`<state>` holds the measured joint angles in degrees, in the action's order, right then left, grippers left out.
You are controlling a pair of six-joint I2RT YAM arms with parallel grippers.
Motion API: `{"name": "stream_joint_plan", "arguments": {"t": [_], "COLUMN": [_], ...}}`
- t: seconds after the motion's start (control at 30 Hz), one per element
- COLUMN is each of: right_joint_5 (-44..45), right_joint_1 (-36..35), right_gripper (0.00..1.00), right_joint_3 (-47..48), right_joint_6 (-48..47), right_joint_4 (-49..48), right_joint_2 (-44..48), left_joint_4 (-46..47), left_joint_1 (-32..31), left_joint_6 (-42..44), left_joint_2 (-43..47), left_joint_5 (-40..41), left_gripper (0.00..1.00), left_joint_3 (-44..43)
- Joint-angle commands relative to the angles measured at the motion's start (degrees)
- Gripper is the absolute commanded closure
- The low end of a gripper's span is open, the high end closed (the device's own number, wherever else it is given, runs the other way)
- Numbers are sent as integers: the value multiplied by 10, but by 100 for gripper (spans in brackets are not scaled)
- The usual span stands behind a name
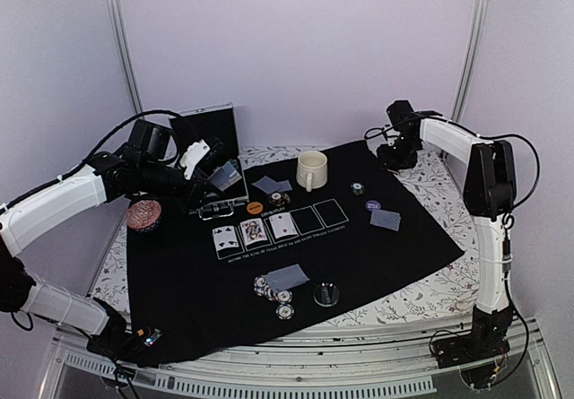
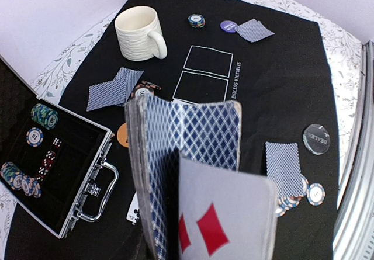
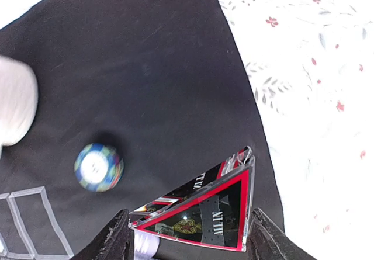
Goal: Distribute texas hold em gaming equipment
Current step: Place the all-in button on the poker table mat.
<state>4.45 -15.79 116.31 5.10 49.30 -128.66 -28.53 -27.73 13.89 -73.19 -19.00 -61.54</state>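
Observation:
My left gripper (image 1: 204, 175) hovers beside the open chip case (image 1: 211, 143), shut on a deck of blue-backed playing cards (image 2: 193, 134). A diamond card (image 2: 225, 213) faces the left wrist camera and hides the fingers. My right gripper (image 3: 190, 236) is at the mat's far right corner, shut on the red-edged triangle token (image 3: 204, 210). A striped chip (image 3: 98, 166) lies on the mat to its left. On the black mat (image 1: 179, 291) are three face-up cards (image 1: 254, 229), face-down pairs (image 1: 385, 220) (image 1: 271, 185) (image 1: 287, 277), near chips (image 1: 273, 290), a dark disc (image 1: 326, 294), a purple disc (image 1: 373, 205) and an orange disc (image 1: 255, 208).
A cream mug (image 1: 311, 169) stands at the back centre of the mat. The case (image 2: 52, 172) holds more chips (image 2: 44, 115) and dice. A brownish round object (image 1: 143, 213) sits at the left table edge. The floral tablecloth (image 1: 430, 184) borders the mat.

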Motion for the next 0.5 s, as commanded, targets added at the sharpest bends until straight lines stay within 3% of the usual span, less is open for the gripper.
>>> {"name": "stream_joint_plan", "arguments": {"t": [0.0, 0.17, 0.3, 0.33, 0.47], "right_joint_5": [6, 3, 12, 12, 48], "right_joint_1": [-4, -4, -4, -4, -8], "right_gripper": [52, 49, 17, 2, 1], "right_joint_3": [64, 81, 82, 83, 83], "right_joint_6": [-20, -19, -20, -21, -21], "right_joint_4": [-7, -1, 9, 15, 29], "right_joint_2": [-89, -126, -131, -128, -90], "left_joint_4": [14, 14, 14, 14, 14], "left_joint_1": [5, 4, 5, 4, 4], "left_joint_6": [4, 4, 4, 4, 4], "left_joint_2": [2, 1, 1, 0, -1], "left_joint_5": [-10, -11, -14, -15, -18], "left_gripper": [74, 74, 74, 74, 74], "left_joint_3": [3, 3, 3, 3, 2]}}
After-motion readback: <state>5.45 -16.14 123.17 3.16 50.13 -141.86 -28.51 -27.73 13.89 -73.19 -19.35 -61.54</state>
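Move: Almost directly below the right hand, which still pinches the all-in button, lies its bare spot on the mat: about 1 cm ahead and 9 cm down. At that same depth the chip stack stands about 8 cm to the hand's left; the purple button is roughly 6 cm back and 4 cm left, the face-down cards some 13 cm back and 2 cm left. From the left hand the spot lies about 22 cm ahead, 46 cm right and 20 cm below. Sinking quickly by about 8.5 cm, the right hand lowers the held all-in button to the mat beside the chip stack, easing some 2 cm forward at first and half of that back, its fingers tipping slightly steeper. Once down it stays low and spreads the fingers from a part opening to fully wide, letting go of the button. ##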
